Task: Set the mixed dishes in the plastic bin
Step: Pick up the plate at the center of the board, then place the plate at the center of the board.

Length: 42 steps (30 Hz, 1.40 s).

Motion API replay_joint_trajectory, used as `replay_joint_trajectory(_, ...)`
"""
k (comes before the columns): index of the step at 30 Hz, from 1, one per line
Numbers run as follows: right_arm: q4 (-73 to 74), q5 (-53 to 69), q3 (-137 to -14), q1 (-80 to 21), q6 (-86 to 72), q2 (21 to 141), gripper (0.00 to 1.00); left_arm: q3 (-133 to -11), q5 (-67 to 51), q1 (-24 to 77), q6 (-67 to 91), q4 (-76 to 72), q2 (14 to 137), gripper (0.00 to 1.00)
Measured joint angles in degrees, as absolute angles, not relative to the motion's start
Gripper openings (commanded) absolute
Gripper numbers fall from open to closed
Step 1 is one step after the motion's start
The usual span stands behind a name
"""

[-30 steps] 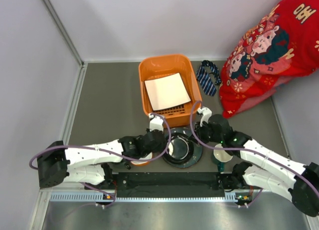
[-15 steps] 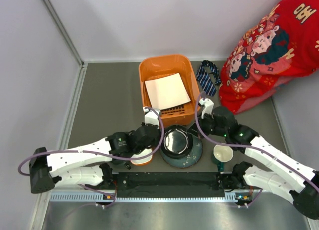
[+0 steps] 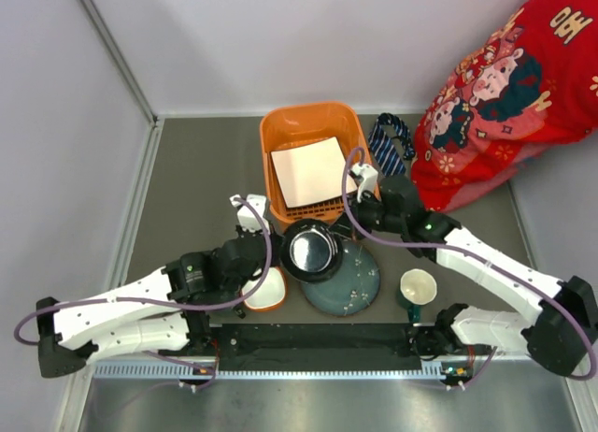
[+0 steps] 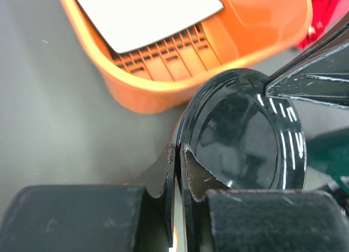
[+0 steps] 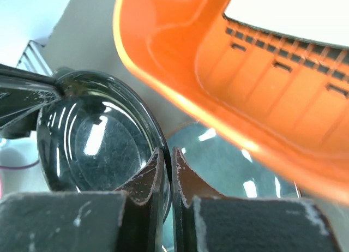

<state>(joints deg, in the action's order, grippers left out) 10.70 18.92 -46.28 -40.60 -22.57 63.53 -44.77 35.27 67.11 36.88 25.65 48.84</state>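
Observation:
A glossy black round dish (image 3: 311,252) hangs tilted just in front of the orange plastic bin (image 3: 280,133). Both grippers hold its rim. My left gripper (image 3: 280,247) is shut on its left edge; in the left wrist view the dish (image 4: 245,137) sits right of the gripper (image 4: 179,151). My right gripper (image 3: 344,234) is shut on its right edge, seen up close (image 5: 168,154). Below it lies the large blue-grey plate (image 3: 360,287). A white square plate (image 3: 313,170) lies in the bin. An orange bowl (image 3: 266,290) and a cream mug (image 3: 418,287) stand on the table.
A striped blue necktie (image 3: 391,144) lies right of the bin. A red patterned cloth (image 3: 495,95) fills the back right corner. White walls close the table at the back and left. A black rail (image 3: 318,343) runs along the near edge.
Both grippers have lifted the black dish off the blue-grey plate and carried it up and to the left, towards the bin. The blue-grey plate's surface now shows.

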Motion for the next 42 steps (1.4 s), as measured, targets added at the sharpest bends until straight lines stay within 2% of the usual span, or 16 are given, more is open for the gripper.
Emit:
replay_joint_trajectory(13,6.39,23.88,-61.45,-41.41,-20.67,80.79,0.0,-47.99,47.37,65.3,36.05,31.81,45.87,0.0)
replay_joint_trajectory(19,6.35,26.39,-68.53,-41.74,-19.62,87.57,0.0,-49.93,49.36,62.13,35.55,34.5,46.44,0.0)
replay_joint_trajectory(29,6.42,27.86,-79.75,-41.98,-18.83,96.66,0.0,-50.28,40.38,45.93,31.75,32.88,48.16,0.0)
replay_joint_trajectory(42,8.69,28.69,-97.01,-42.68,-18.04,109.93,0.0,-50.59,30.3,29.65,26.37,29.5,52.29,0.0)
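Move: Both hands already hold the black plate up by opposite rims; its middle is some 6 cm right and 2 cm back of the left hand, about 6 cm left and 5 cm back of the right. The orange bin's middle lies about 23 cm ahead and 9 cm right of the left hand, 20 cm ahead and 6 cm left of the right. Below, the blue plate is 4 cm back and 15 cm right of the left hand, the white dish 5 cm back and 5 cm left of that hand. Both hands keep their pinch on the black plate's rims and carry it left and forward together, close to 20 cm, away from above the blue plate and towards the open table beside the bin's left wall. The right hand climbs steadily as it reaches over the bin's left side, while the left rises slightly, then eases down and swings counter-clockwise some 30 degrees. ##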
